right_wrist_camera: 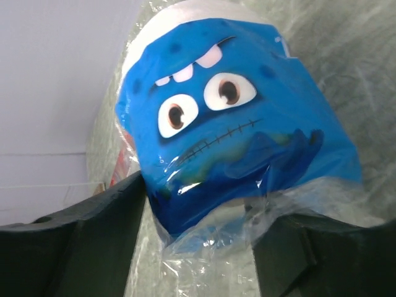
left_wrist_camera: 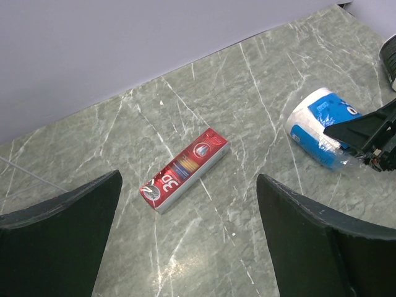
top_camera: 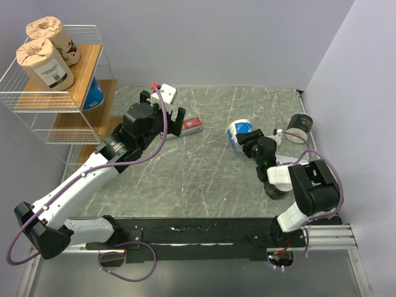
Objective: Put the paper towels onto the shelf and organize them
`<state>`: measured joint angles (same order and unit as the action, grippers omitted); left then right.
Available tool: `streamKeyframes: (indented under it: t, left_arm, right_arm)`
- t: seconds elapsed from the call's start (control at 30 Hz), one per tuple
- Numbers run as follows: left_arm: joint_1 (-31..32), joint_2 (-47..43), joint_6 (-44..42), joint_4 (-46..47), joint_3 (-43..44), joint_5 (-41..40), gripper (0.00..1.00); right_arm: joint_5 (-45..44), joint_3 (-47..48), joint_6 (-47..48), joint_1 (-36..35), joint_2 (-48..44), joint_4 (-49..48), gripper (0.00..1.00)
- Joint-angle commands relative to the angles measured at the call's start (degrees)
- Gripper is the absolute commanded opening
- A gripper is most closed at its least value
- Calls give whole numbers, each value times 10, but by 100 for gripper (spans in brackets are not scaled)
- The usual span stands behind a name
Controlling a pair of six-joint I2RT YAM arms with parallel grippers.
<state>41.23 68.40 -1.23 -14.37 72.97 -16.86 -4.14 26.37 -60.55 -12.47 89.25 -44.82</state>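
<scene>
A blue-and-white paper towel roll with a cartoon face lies on its side mid-table. My right gripper is closing on its near end, one finger against the roll and the other against the plastic wrap. The same roll shows in the left wrist view. Two kraft-brown rolls stand on the top board of the shelf. Another blue roll sits on the middle board. A dark roll lies at the far right. My left gripper hangs open and empty.
A flat red box lies on the marble table just ahead of the left fingers. A dark object sits partly hidden under the right arm. Walls close the back and right sides.
</scene>
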Motion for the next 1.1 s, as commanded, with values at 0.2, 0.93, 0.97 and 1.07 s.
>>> streamKeyframes:
  t: [0.2, 0.93, 0.97, 1.07]
  left_arm:
    - [2, -5, 9, 22, -3, -5, 97]
    - [2, -26, 9, 33, -7, -101, 96]
    - [2, -25, 9, 34, -7, -104, 97]
    - [2, -20, 29, 33, -6, -112, 96]
  right_arm:
    - [65, 53, 185, 9, -42, -40, 43]
    - [132, 346, 695, -281, -93, 679, 38]
    - [129, 351, 700, -296, -84, 692, 38]
    - [120, 357, 719, -350, -74, 714, 39]
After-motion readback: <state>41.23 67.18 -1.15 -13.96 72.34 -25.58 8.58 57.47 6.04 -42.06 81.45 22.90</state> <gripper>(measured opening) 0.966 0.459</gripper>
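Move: The blue paper towel lies right in front of my open right fingers, its middle about 5 cm ahead, 2 cm to the left and 3 cm lower. From that hand the red box is some 25 cm left and 4 cm ahead, the dark roll about 22 cm right and 4 cm ahead, and the white box roughly 19 cm right and 9 cm back. From my left hand the blue towel is about 27 cm right, 12 cm ahead and 30 cm down. My right fingers close on the loose plastic at the near end of the blue paper towel and raise it some 8 cm. Then my right hand swings it about 15 cm back and as far left, sinking again by 5 cm, while the wrist rolls its left side down and turns counter-clockwise until the fingers point forward-left and steeply down. My open left hand edges 3 cm left, towards the shelf. ##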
